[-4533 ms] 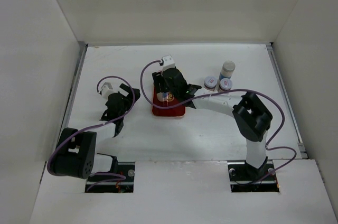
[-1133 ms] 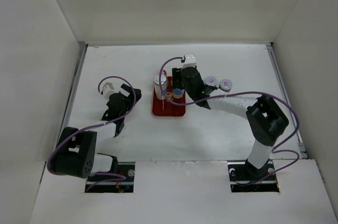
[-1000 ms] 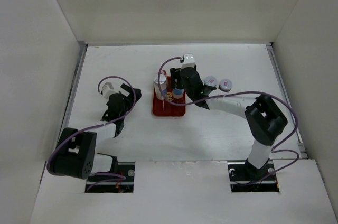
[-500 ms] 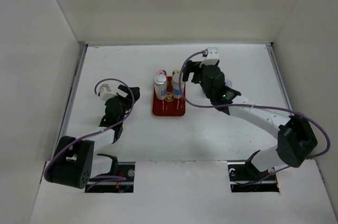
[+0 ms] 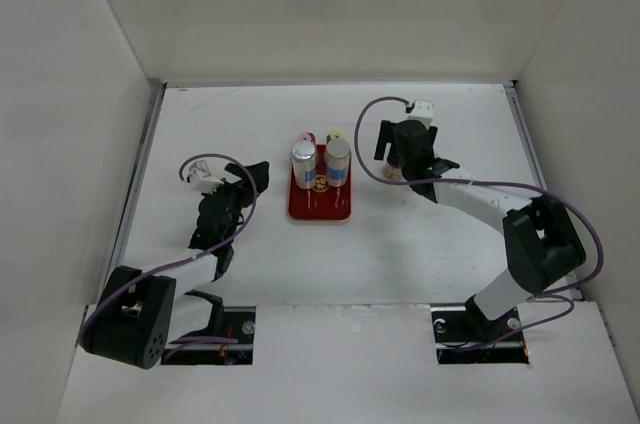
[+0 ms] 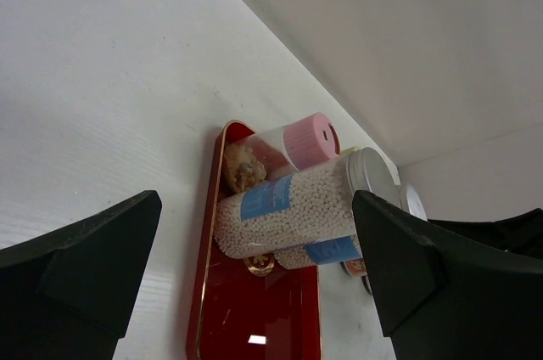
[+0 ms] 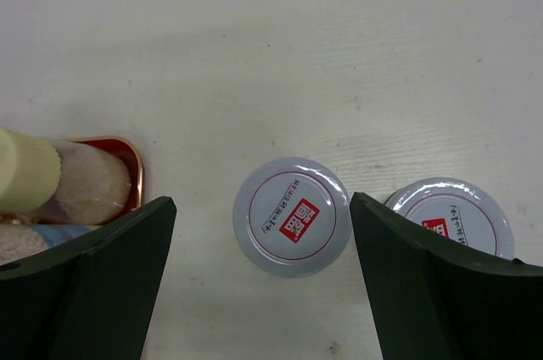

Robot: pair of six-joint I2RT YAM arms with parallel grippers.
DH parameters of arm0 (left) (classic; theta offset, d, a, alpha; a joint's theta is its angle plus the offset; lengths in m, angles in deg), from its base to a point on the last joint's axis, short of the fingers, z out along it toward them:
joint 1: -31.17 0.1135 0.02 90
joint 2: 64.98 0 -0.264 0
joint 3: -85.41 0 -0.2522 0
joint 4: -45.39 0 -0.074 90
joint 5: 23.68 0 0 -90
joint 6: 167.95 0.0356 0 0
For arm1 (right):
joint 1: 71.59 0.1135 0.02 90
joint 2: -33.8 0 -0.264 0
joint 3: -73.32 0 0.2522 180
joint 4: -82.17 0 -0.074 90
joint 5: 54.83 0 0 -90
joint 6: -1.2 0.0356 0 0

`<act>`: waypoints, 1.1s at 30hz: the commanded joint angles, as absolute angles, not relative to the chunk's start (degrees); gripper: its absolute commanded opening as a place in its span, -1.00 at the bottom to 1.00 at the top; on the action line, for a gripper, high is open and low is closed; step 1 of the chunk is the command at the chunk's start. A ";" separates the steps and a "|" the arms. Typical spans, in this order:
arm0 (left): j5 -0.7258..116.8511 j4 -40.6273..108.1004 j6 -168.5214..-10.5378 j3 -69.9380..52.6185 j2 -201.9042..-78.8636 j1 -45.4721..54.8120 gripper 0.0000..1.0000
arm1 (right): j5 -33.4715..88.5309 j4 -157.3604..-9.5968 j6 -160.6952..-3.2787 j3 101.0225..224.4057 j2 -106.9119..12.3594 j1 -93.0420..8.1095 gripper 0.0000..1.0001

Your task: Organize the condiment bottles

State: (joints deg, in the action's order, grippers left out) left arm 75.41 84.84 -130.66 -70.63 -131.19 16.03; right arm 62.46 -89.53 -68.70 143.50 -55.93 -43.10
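A red tray [image 5: 320, 206] holds several condiment bottles: two silver-lidded ones in front [image 5: 304, 156] [image 5: 338, 154], a pink-lidded one [image 5: 306, 136] and a yellow-lidded one [image 5: 335, 135] behind. My right gripper [image 5: 398, 152] is open and empty to the right of the tray. In the right wrist view it [image 7: 263, 201] hangs above a silver-lidded bottle [image 7: 293, 217], with a second one [image 7: 450, 217] beside it. My left gripper [image 5: 245, 179] is open and empty left of the tray. Its wrist view shows it [image 6: 256, 207] facing the pink-lidded [image 6: 301, 137] and silver-lidded [image 6: 297, 207] bottles.
White walls close in the table on the left, back and right. The tray's near half [image 6: 254, 317] holds no bottle. The tray's corner [image 7: 136, 169] and the yellow-lidded bottle [image 7: 25, 171] show at the left of the right wrist view.
My right gripper has left a bottle standing on the tray and moved right, over the two bottles on the table. My left arm has shifted slightly.
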 commanded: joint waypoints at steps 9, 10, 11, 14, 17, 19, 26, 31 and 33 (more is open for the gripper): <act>75.64 74.36 -132.79 -65.72 -136.60 18.99 1.00 | 62.42 -88.47 -66.30 145.97 -60.59 -44.92 0.76; 75.64 74.00 -132.79 -65.45 -137.13 19.17 1.00 | 62.24 -88.38 -66.13 146.23 -61.11 -44.92 0.75; 75.64 73.91 -132.79 -65.36 -137.48 19.17 1.00 | 62.15 -88.12 -66.13 146.75 -61.55 -44.92 0.73; 75.29 73.91 -132.88 -65.45 -136.79 19.52 1.00 | 62.15 -88.55 -66.13 147.46 -62.43 -45.27 0.56; 75.90 73.91 -132.53 -65.71 -135.29 19.17 1.00 | 62.15 -89.43 -66.04 147.37 -62.61 -45.10 0.26; 76.08 74.43 -132.53 -66.06 -135.55 19.52 1.00 | 62.77 -89.61 -66.04 147.37 -62.00 -45.01 0.09; 75.99 78.11 -132.53 -67.99 -132.83 19.26 1.00 | 66.46 -90.85 -67.27 141.58 -49.53 -42.38 0.07; 74.67 88.57 -132.27 -70.80 -131.51 17.68 1.00 | 63.92 -88.92 -64.55 137.88 -44.16 -34.75 0.09; 74.33 90.60 -132.53 -71.51 -132.56 18.20 1.00 | 62.69 -88.12 -63.49 137.88 -43.80 -30.70 0.10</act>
State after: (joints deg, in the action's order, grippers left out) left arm 75.32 82.02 -132.41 -70.22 -132.79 18.26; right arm 64.14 -84.26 -66.02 137.23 -46.31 -35.74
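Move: The nearer of two squat grey-lidded bottles stands almost straight below the right hand's open fingers, about 1 cm to the right, its middle some 7 cm down. Its twin is roughly 8 cm farther right and 1 cm nearer the base. The red tray's middle lies about 18 cm left of the hand and 4 cm back, its right-hand tall bottle about 14 cm left and 2 cm back. From the left hand, the grey-lidded bottle is about 37 cm right and 7 cm ahead. The right fingers pinch the left one of the grey-lidded bottles by its upper part, after sinking about 4.5 cm around it and closing; then they keep their grip while the hand draws back about 6 cm, rising some 5 cm, and swings left towards the red tray at the end. The left hand, fingers wide open and touching nothing, dips about 6 cm and comes most of the way back up. ##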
